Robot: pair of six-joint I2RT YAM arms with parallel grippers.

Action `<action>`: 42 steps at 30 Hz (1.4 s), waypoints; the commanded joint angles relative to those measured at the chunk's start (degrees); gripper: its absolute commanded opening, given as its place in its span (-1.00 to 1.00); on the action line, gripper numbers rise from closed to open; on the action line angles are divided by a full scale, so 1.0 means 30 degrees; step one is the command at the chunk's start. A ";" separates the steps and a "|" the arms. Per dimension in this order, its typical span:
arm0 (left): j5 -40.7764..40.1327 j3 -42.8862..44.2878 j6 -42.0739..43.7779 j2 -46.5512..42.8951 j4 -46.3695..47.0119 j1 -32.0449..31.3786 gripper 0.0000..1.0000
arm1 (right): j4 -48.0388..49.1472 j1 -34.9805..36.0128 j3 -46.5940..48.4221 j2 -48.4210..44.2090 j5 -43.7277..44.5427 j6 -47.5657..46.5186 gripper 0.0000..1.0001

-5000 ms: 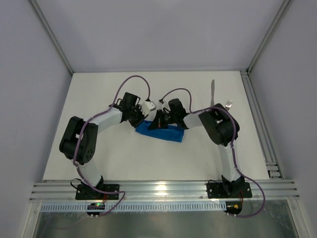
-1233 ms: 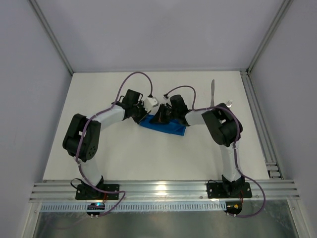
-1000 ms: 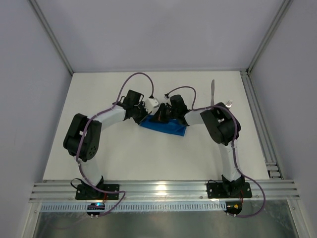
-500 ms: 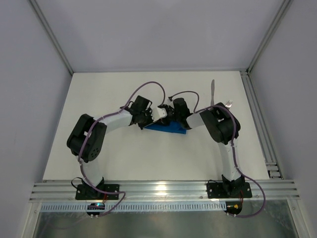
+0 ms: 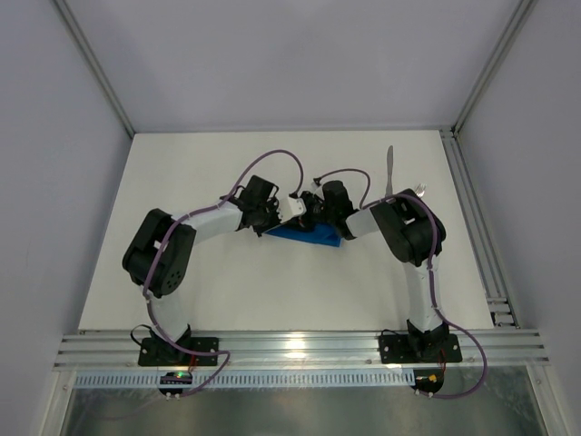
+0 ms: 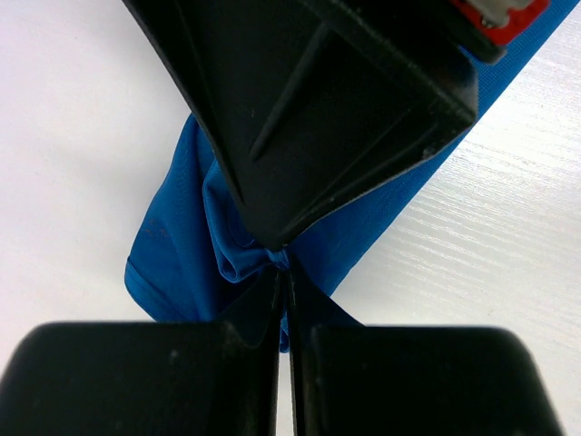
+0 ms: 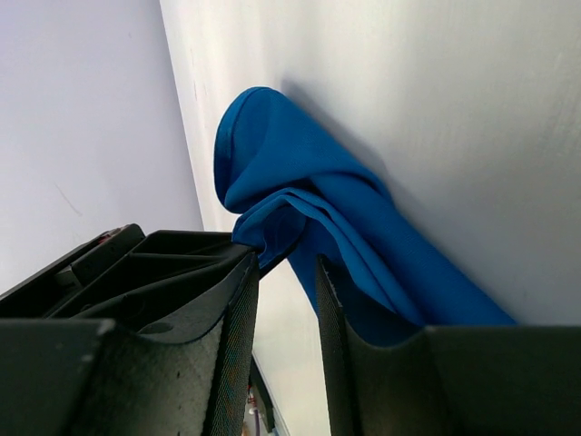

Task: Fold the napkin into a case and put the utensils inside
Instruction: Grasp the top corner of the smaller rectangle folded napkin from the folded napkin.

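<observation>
The bright blue napkin [image 5: 313,237] lies bunched into a narrow folded strip at mid-table, between the two wrists. My left gripper [image 5: 289,221] [image 6: 284,272] is shut on a gathered fold of the napkin [image 6: 182,245]. Facing it, my right gripper [image 5: 309,218] [image 7: 286,272] stands open with its fingers a little apart. The napkin [image 7: 309,200] drapes past its right finger, and bare table shows in the gap. Behind the right arm, away from the cloth, lie the utensils. The knife [image 5: 389,170] points away from the arms, and the fork [image 5: 418,192] lies beside it.
An aluminium rail [image 5: 467,200] runs along the table's right edge. More rails [image 5: 300,350] cross the front by the arm bases. Grey walls close in the back and both sides. The two grippers almost touch over the napkin.
The right gripper has opened and let go of the napkin. The left arm has moved slightly right with the cloth still pinched.
</observation>
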 commanded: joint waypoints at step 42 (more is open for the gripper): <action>0.4572 0.2585 -0.3302 -0.3736 -0.4186 0.2085 -0.03 | 0.1362 0.0706 0.0526 0.1538 0.0864 0.0716 -0.93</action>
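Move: The napkin's raised top corner is still pinched in the left hand's shut fingers, right at the left hand point; from the right hand's half-open fingers it lies about 2 cm to the left and 1 cm lower, level fore and aft. From the right hand, the folded napkin's middle is some 6 cm right, 3 cm back and 3 cm down; its loose left end is about 5 cm left, 1 cm back and 3 cm down. The napkin corner passes from the left hand to the right: the right hand rises some 1.5 cm while edging left towards it, sinks back and shuts on the cloth, then lowers about 1.5 cm more with its grip kept. The left hand holds still until the right has closed, then opens to about half, lets go and draws back and up, ending about 6 cm higher. ##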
